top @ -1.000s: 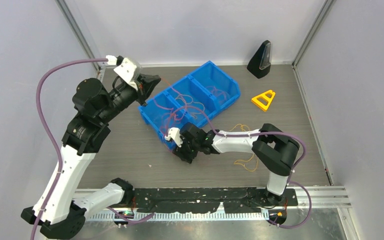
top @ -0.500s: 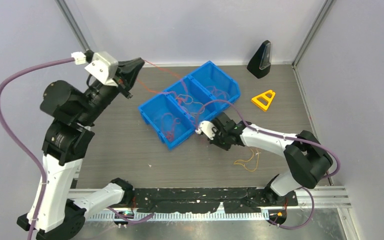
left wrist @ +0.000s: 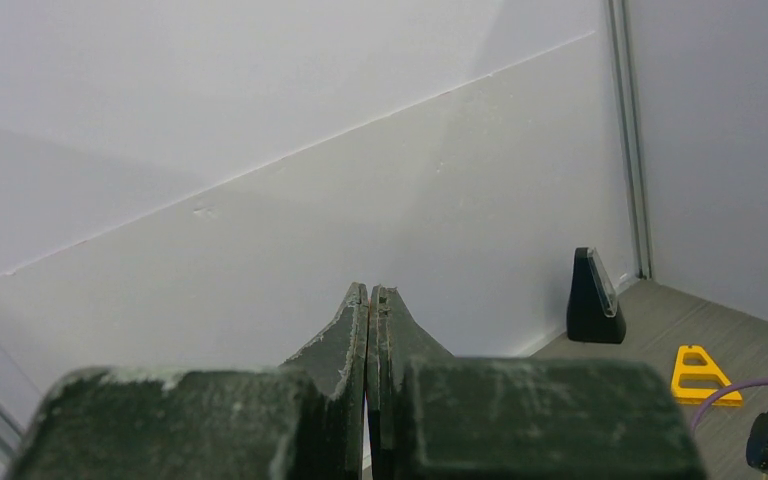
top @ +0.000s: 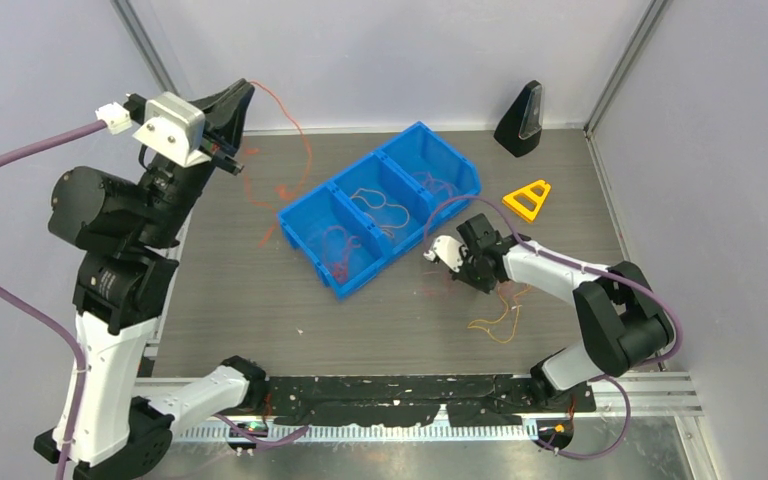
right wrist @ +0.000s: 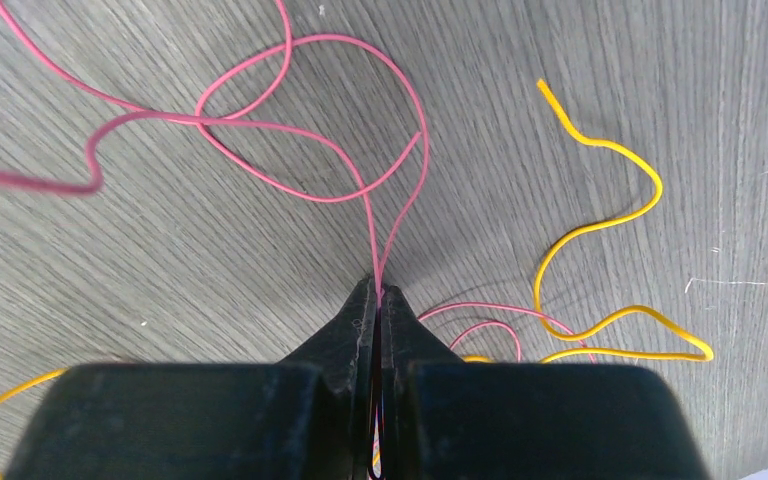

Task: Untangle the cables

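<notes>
My left gripper point(top: 246, 88) is raised high at the back left, shut on a thin red cable point(top: 308, 150) that hangs from its tip down to the table left of the blue bin point(top: 300, 222). In the left wrist view its jaws point(left wrist: 371, 291) are pressed together. My right gripper point(top: 480, 282) is low over the table right of the bin. It is shut on a pink cable point(right wrist: 365, 195) that loops away from its tip point(right wrist: 378, 290). Loose yellow cables point(right wrist: 600, 240) lie beside it point(top: 500, 322). More cables point(top: 380, 210) lie in the bin's compartments.
A yellow triangular piece point(top: 527, 200) lies at the back right, with a black wedge-shaped object point(top: 520, 120) in the far right corner. Walls close in the table on the left, the back and the right.
The left arm has risen up and to the left, drawing the red cable out of the bin. The right gripper has moved from the bin's near end to its right side and shut on the pink cable.
</notes>
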Controlling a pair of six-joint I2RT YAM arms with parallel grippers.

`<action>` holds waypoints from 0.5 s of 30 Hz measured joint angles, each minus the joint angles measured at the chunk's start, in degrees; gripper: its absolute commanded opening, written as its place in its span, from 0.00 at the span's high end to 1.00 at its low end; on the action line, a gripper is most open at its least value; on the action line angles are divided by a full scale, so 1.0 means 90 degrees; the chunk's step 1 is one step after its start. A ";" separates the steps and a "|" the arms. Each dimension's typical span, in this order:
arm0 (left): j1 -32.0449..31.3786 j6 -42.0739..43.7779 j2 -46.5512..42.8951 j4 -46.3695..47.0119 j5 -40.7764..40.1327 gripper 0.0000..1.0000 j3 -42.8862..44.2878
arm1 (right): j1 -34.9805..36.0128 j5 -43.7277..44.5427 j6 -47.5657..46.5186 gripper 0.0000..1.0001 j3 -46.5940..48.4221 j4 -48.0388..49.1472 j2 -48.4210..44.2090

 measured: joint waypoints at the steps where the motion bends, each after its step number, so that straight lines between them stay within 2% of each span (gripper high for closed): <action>1: 0.0012 0.0015 0.0034 0.0024 0.0000 1.00 0.0000 | -0.0010 -0.0002 -0.0024 0.94 0.0000 -0.0005 0.0000; 6: 0.0066 0.0039 0.0114 0.0172 0.0012 1.00 -0.0138 | -0.0136 -0.0100 -0.0058 0.94 0.0032 -0.0068 0.0002; 15: 0.0073 -0.0175 0.0202 0.0678 0.0245 1.00 -0.1462 | -0.0248 -0.0775 0.0015 0.94 0.0488 -0.0782 0.0005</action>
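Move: High above the table just short of the blue tray's near-left side, the left hand has the orange cable; the tray's middle lies about 18 cm ahead, 12 cm right and 58 cm below. In the tray's left compartment a pink cable lies some 9 cm ahead, 3 cm right and 59 cm below; a yellow cable lies in the middle compartment, at the tray's middle. From the right hand, the tray's middle is about 16 cm ahead and 22 cm left, near its height. Sinking about 8 cm and reaching some 5 cm forward and 3 cm right, the left hand swoops faster and faster towards the blue tray, fingers shut on the orange cable and tipping slightly downward. Low over the table, the right hand keeps its pinch on its pink cable, easing up by barely 1 cm with a slight tilt. ##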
